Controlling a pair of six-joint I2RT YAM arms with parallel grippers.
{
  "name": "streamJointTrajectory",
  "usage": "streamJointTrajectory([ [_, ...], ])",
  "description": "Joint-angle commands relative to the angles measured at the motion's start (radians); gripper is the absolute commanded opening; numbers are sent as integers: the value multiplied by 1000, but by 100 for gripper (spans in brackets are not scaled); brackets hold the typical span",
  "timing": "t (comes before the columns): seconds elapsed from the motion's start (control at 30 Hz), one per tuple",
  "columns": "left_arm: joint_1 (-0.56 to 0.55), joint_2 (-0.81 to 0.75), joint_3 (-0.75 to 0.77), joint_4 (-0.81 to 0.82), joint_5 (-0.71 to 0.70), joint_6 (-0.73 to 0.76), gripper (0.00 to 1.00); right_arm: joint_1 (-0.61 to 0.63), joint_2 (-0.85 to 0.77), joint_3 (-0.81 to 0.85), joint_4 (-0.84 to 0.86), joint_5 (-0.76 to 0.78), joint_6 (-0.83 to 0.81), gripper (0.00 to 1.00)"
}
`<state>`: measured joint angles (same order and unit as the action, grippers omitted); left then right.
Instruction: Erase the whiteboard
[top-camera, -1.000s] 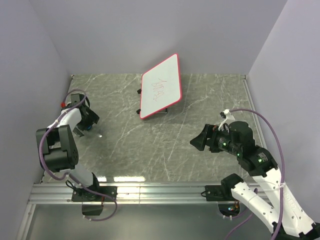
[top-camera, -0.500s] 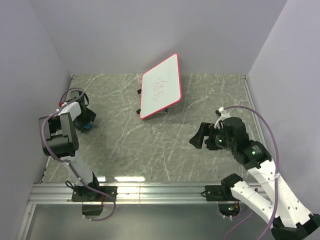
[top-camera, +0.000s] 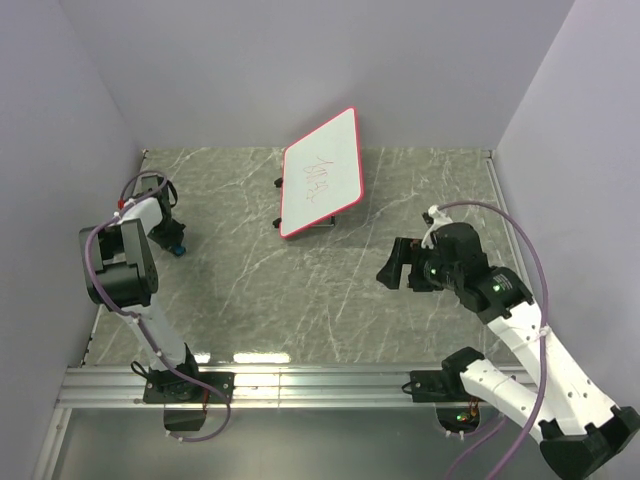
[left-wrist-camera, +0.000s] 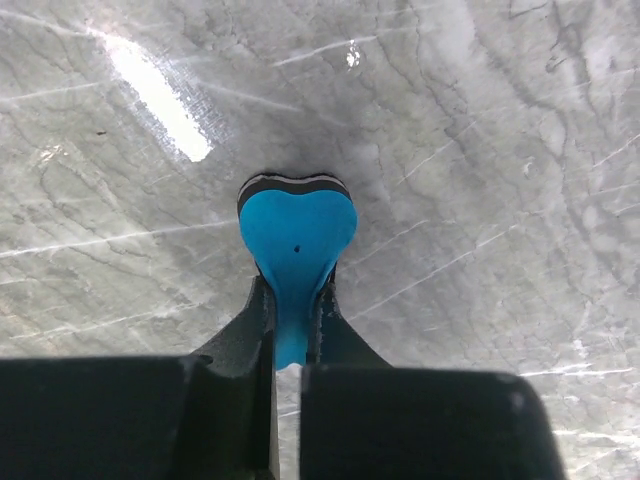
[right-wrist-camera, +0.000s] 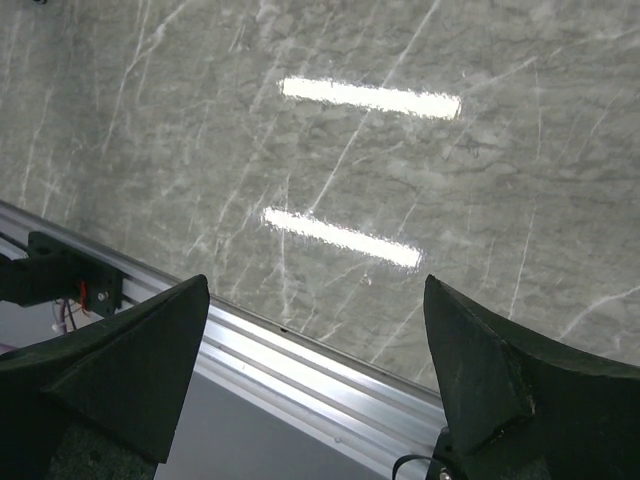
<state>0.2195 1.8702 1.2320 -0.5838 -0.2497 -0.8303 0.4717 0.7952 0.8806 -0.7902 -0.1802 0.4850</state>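
Observation:
The whiteboard (top-camera: 322, 171), white with a pink-red rim and faint red scribbles, stands tilted on small black feet at the back middle of the table. My left gripper (top-camera: 175, 243) is at the far left, well away from the board, shut on the blue bone-shaped eraser (left-wrist-camera: 296, 245), whose far lobe sticks out past the fingertips just above the table. The left gripper (left-wrist-camera: 291, 300) pinches the eraser's narrow waist. My right gripper (top-camera: 392, 270) is open and empty over the right middle of the table; in its wrist view the right gripper (right-wrist-camera: 318, 300) holds nothing.
The table is grey marble (top-camera: 300, 290) with purple walls on three sides. An aluminium rail (top-camera: 320, 382) runs along the near edge and shows in the right wrist view (right-wrist-camera: 300, 370). Purple cables loop off both arms.
My left gripper has moved back and left with the eraser, close to the left wall. My right arm has swung slightly left and back, gripper still open.

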Motion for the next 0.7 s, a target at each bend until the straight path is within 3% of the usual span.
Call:
streamJointTrajectory([
  [0.0, 1, 49, 7, 15, 41, 2, 0, -2, 39, 92, 48, 10, -36, 94],
  [0.27, -126, 1, 145, 23, 72, 28, 1, -79, 330, 395, 128, -113, -57, 94],
  [0.67, -439, 205, 696, -10, 265, 59, 0, -142, 915, 961, 116, -196, -23, 91],
])
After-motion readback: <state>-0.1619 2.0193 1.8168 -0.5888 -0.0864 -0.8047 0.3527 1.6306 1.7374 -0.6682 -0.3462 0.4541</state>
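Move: The left hand, down at the table with its fingers shut on the blue eraser's handle, has the whiteboard's written middle about 37 cm to its right, 17 cm ahead and some 9 cm higher. The board's near left corner is roughly 28 cm right and 3 cm ahead; the nearer black clip is about 26 cm right, 7 cm ahead. From the open right hand, the board's middle is around 35 cm ahead, 15 cm left and 9 cm lower. Still pinching the eraser's handle, the left hand lifts the eraser off the table and sweeps it right, forward and up towards the whiteboard, about 20 cm sideways, speeding up from a near standstill, turning some 30 degrees clockwise as the fingers swing forward. The right hand, open and empty, reaches about 20 cm forward, rising 11 cm and drifting left, to the board's right side. ##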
